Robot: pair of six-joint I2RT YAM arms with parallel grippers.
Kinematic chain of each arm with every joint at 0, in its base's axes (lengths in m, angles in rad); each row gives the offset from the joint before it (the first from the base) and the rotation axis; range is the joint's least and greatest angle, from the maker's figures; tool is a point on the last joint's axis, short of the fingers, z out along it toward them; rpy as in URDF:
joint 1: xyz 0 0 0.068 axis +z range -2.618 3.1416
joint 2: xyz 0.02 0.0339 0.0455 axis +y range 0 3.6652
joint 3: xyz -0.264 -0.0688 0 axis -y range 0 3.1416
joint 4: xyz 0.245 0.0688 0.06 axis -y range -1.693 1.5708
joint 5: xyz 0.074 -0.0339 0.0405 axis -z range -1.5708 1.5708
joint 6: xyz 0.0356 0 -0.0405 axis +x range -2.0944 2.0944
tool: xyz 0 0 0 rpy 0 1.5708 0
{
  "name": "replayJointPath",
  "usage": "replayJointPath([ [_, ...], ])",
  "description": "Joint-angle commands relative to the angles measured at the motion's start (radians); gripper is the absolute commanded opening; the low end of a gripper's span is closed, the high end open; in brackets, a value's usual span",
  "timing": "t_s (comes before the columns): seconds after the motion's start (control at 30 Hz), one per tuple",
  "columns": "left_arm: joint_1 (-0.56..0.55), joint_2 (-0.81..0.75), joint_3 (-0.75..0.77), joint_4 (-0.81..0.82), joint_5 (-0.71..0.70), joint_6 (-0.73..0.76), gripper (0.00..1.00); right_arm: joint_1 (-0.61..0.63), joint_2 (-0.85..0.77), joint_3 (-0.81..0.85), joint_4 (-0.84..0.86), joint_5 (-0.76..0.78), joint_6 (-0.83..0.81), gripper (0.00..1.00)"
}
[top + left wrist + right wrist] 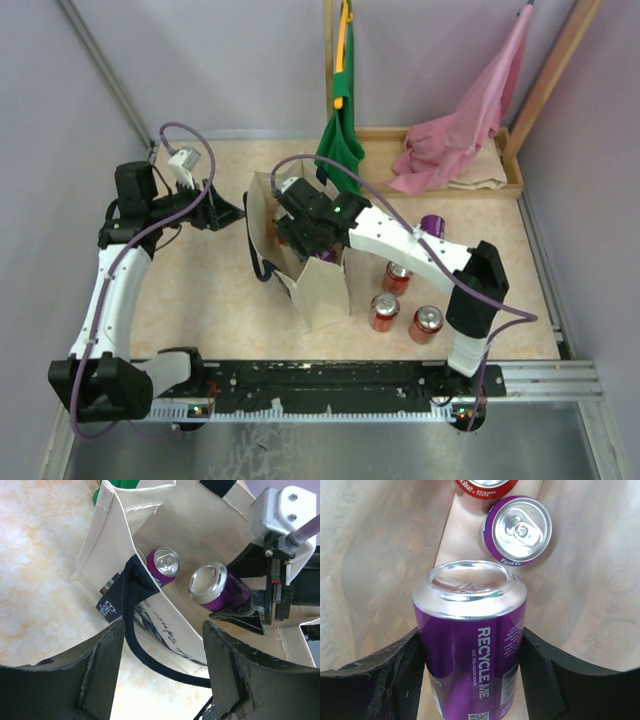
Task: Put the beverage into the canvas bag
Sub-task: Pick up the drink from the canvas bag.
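The cream canvas bag (322, 292) stands open on the table with a dark strap handle (131, 630). My right gripper (312, 238) reaches down into it, shut on a purple beverage can (470, 650), whose sides both fingers touch. The left wrist view shows this can (220, 587) tilted inside the bag (120, 525). At the bottom of the bag (380, 545) lie another purple can (517, 530) and a red can (482, 487). My left gripper (232, 212) is open beside the bag's left side. Its jaws (162, 624) stand wide, with the strap loop hanging just beyond them.
Three red cans (384, 312) (426, 324) (398, 276) and a purple can (432, 226) stand on the table right of the bag. A green cloth bag (342, 140) and a pink cloth bag (460, 130) hang over a wooden tray (515, 170) at the back.
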Motion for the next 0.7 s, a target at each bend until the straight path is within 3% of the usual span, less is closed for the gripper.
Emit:
replayJointPath([
  [0.0, -0.006, -0.022, -0.008, -0.004, 0.004, -0.002, 0.70, 0.007, -0.100, 0.102, 0.049, 0.061, 0.007, 0.00],
  [0.47, -0.015, -0.019, 0.002, -0.009, 0.004, 0.001, 0.70, 0.007, -0.313, 0.057, 0.248, 0.176, 0.023, 0.00],
  [0.67, -0.027, -0.016, 0.010, -0.014, 0.003, 0.002, 0.70, -0.003, -0.412, 0.068, 0.223, 0.464, 0.030, 0.00],
])
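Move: The right gripper already holds a purple can inside the canvas bag. The bag's right rim, where the can goes out, is about 5 cm to its right, 2 cm ahead and 5 cm above. Down in the bag, some 11 cm lower, the standing purple can is about 7 cm ahead and 2 cm left, the red can 9 cm ahead and 7 cm left. From the left gripper that rim is some 22 cm right, 4 cm back and 5 cm lower. Keep the right fingers closed on the purple can and lift it up out of the canvas bag by about 16 cm, slowly at first, then faster. Near the top, ease it some 4 cm right towards the bag's right rim. As it climbs, tip the fingers up and roll the hand's left side up, each about 20 degrees, with a slight clockwise turn. ##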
